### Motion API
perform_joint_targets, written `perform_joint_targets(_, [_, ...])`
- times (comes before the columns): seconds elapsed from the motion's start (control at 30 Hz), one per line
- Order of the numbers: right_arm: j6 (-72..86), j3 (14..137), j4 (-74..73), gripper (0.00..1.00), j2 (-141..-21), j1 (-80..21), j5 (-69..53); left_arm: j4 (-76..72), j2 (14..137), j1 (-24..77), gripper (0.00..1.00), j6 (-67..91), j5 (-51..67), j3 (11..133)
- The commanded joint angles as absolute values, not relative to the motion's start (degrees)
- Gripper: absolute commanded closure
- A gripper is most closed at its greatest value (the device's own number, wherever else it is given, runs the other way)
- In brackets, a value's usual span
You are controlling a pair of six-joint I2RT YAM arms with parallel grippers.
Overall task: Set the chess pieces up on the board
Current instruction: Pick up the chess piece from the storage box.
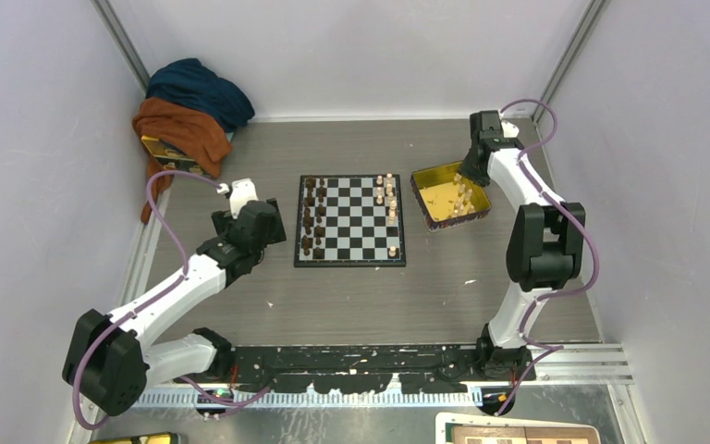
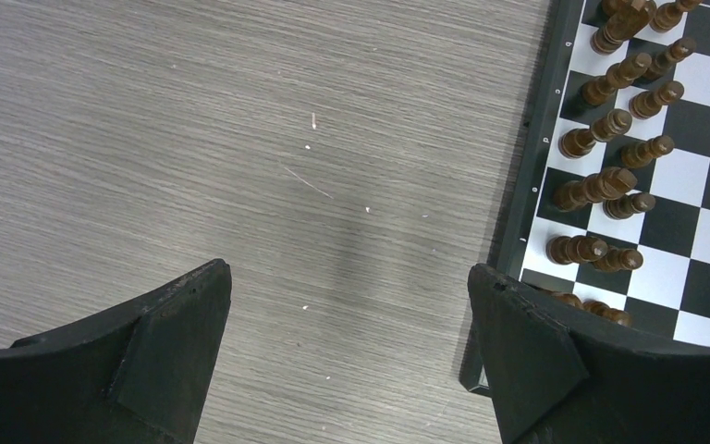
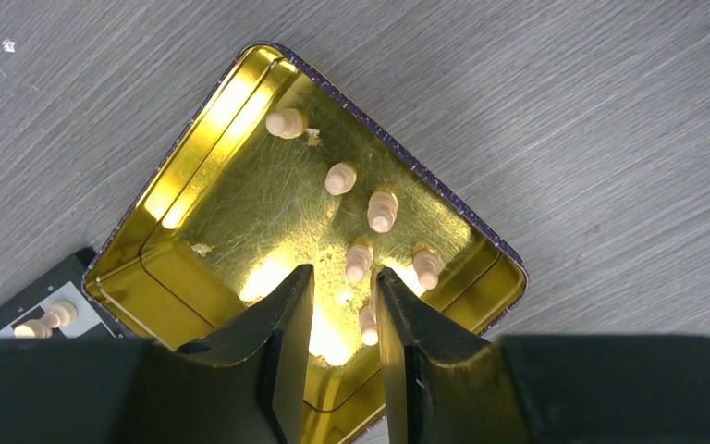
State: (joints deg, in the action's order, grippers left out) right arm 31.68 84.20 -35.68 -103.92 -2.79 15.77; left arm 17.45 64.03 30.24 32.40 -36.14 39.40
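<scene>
The board (image 1: pixel 349 242) lies mid-table, with several light-tan chess pieces (image 1: pixel 388 196) standing along its right side. More chess pieces (image 3: pixel 382 209) lie loose in the yellow tray (image 3: pixel 194 185) right of the board. My right gripper (image 3: pixel 344 273) hangs over the tray, open by a narrow gap. One chess piece (image 3: pixel 368 326) lies on the tray floor below that gap, close to the right finger. A corner of the board (image 3: pixel 28 298) shows at lower left with a tan piece on it. My left gripper (image 2: pixel 348 271) is wide open over bare table just left of the board (image 2: pixel 693 213), holding nothing.
Dark brown pieces (image 2: pixel 601 139) fill the board's left two columns, near my left gripper's right finger (image 2: pixel 527 342). A pile of blue and orange cloth (image 1: pixel 189 111) covers a yellow box (image 1: pixel 162 148) at the back left corner. Walls enclose the table on three sides.
</scene>
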Motion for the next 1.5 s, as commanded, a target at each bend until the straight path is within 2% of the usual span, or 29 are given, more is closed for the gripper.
perform_joint_targets(0.0, [33.51, 84.2, -32.78, 0.63, -105.68, -1.82, 15.83, 14.64, 64.11, 30.5, 0.0, 31.66, -36.83, 41.4])
perform_joint_targets(1.3, [33.84, 84.9, -32.09, 0.64, -112.67, 1.14, 12.35, 14.01, 67.59, 30.59, 0.0, 32.08, -36.91, 42.74])
perform_joint_targets(1.47, [33.84, 84.84, -32.01, 0.69, -113.04, 1.14, 12.24, 14.11, 67.59, 30.59, 0.0, 32.17, -36.91, 42.71])
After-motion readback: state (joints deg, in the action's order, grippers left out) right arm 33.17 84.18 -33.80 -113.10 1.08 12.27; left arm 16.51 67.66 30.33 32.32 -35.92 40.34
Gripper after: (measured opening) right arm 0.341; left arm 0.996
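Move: Below the right hand, in the storage box, the chess piece it goes for stands about 8 cm down, 2 cm to the right and 1 cm ahead. A second piece stands 2 cm beyond it and 1 cm to its left; an inner piece is 2 cm nearer the base and 2 cm left of it; a near piece is 4 cm back of it, level sideways. From the left hand the aimed-at piece lies roughly 15 cm ahead, 55 cm right and 8 cm below. Sinking into the storage box over its right-hand part, the right hand goes down nearly 7 cm, fast at first and then slowly, easing about 2 cm to the right as it brings its part-open fingers down around the chess piece. The wrist tips slightly more downward; the fingers end astride the piece's head, still open, the left one close against it. ##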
